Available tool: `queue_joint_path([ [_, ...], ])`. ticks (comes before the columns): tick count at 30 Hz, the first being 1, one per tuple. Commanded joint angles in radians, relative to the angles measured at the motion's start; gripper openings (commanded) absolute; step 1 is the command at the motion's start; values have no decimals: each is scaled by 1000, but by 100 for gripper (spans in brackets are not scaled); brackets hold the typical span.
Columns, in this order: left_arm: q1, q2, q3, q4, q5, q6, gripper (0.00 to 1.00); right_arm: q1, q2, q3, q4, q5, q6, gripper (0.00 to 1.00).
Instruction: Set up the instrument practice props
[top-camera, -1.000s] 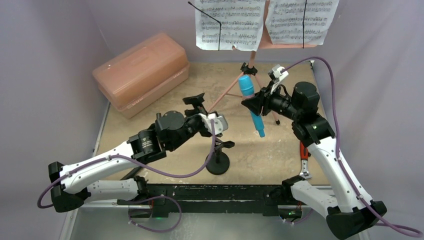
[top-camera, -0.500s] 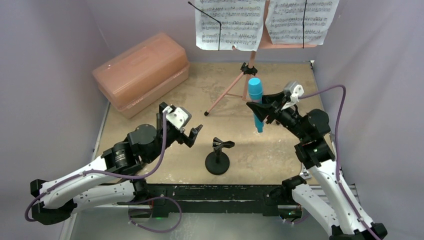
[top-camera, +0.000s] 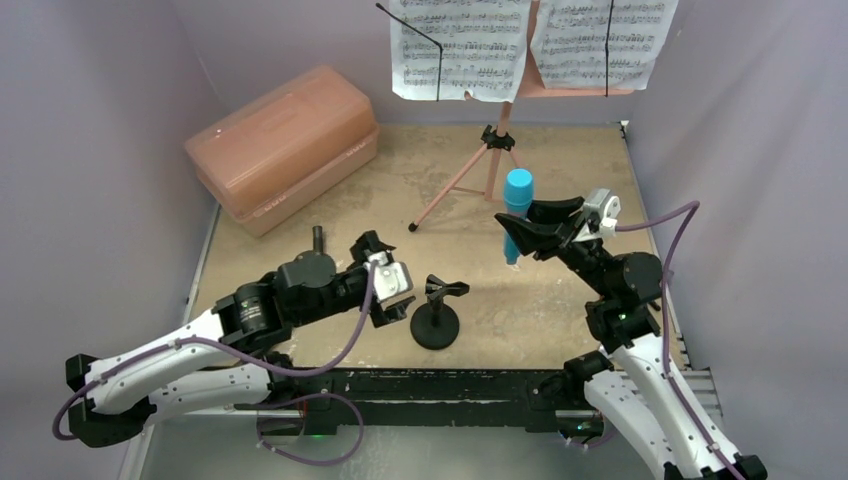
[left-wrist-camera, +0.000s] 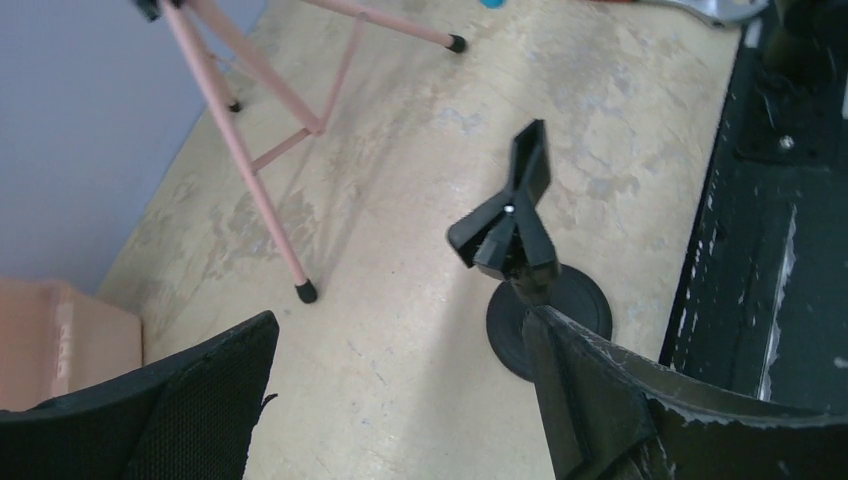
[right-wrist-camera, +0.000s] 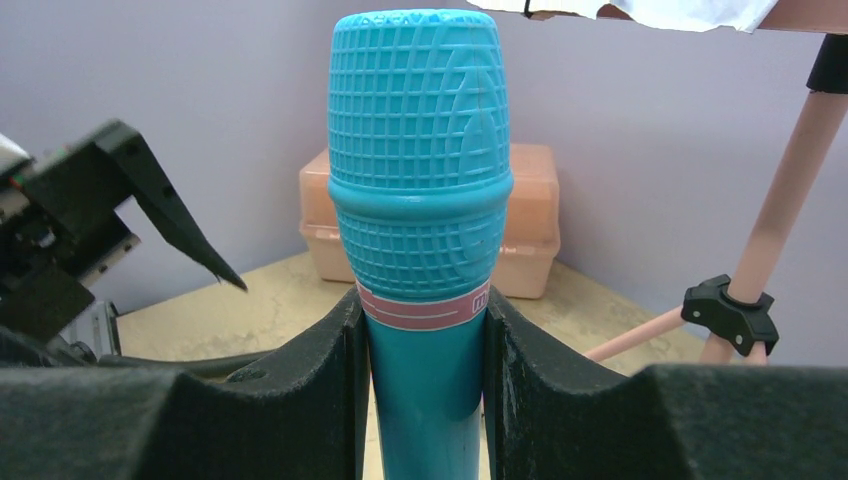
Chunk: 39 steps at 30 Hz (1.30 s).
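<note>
The pink music stand (top-camera: 494, 152) stands on its tripod at the back, with two white sheet-music pages (top-camera: 460, 45) on its desk. My right gripper (top-camera: 530, 225) is shut on the cyan microphone (top-camera: 516, 203) just below its pink band. It holds the microphone (right-wrist-camera: 420, 200) upright above the table, head up. The small black mic stand (top-camera: 436, 315) sits near the front edge, and its clip (left-wrist-camera: 510, 225) holds nothing. My left gripper (top-camera: 385, 282) hangs open just left of that stand. Nothing lies between its jaws (left-wrist-camera: 400, 330), and its right finger is close to the round base (left-wrist-camera: 560, 310).
A large translucent pink case (top-camera: 285, 145) lies at the back left. The tripod's legs (left-wrist-camera: 250, 170) spread over the middle of the table. A black rail (top-camera: 430, 385) runs along the near edge. Purple walls close in the sides.
My left arm pulled back and came down low beside the mic stand, still open. My right gripper turned the microphone from a slant to upright and shifted it slightly right.
</note>
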Motion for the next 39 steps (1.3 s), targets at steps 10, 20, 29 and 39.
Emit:
queue_joint_path([
  [10, 1, 305, 118, 12, 290, 227, 92, -4, -66, -39, 148, -44, 53, 0],
  [20, 30, 400, 119, 92, 295, 250, 83, -4, -67, -38, 145, -56, 45, 0],
  [29, 137, 416, 156, 55, 431, 280, 54, -4, -68, -40, 144, -40, 15, 0],
  [39, 192, 462, 161, 253, 416, 225, 31, -4, -67, -46, 184, 0, 2, 0],
])
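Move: The mic stand's clip lies about 7 cm to the right of the left hand, some 2 cm farther ahead and about 8 cm below it. The nearest tripod foot is on the table, roughly 24 cm ahead, 3 cm right and 27 cm below; the upright teal microphone is some 20 cm right, 6 cm ahead and 12 cm above. From the right hand, which still holds that microphone, the clip is about 13 cm left, 5 cm back and 20 cm below. The mic stand's clip is taken between the left fingers: the open hand goes right and down about 7 cm each way, turning some 20 degrees clockwise and tipping steeper downward, then eases forward about 5 cm, closing on the clip on the way and carrying on forward with it gripped. The right hand keeps the microphone upright and draws back about 2.5 cm. ##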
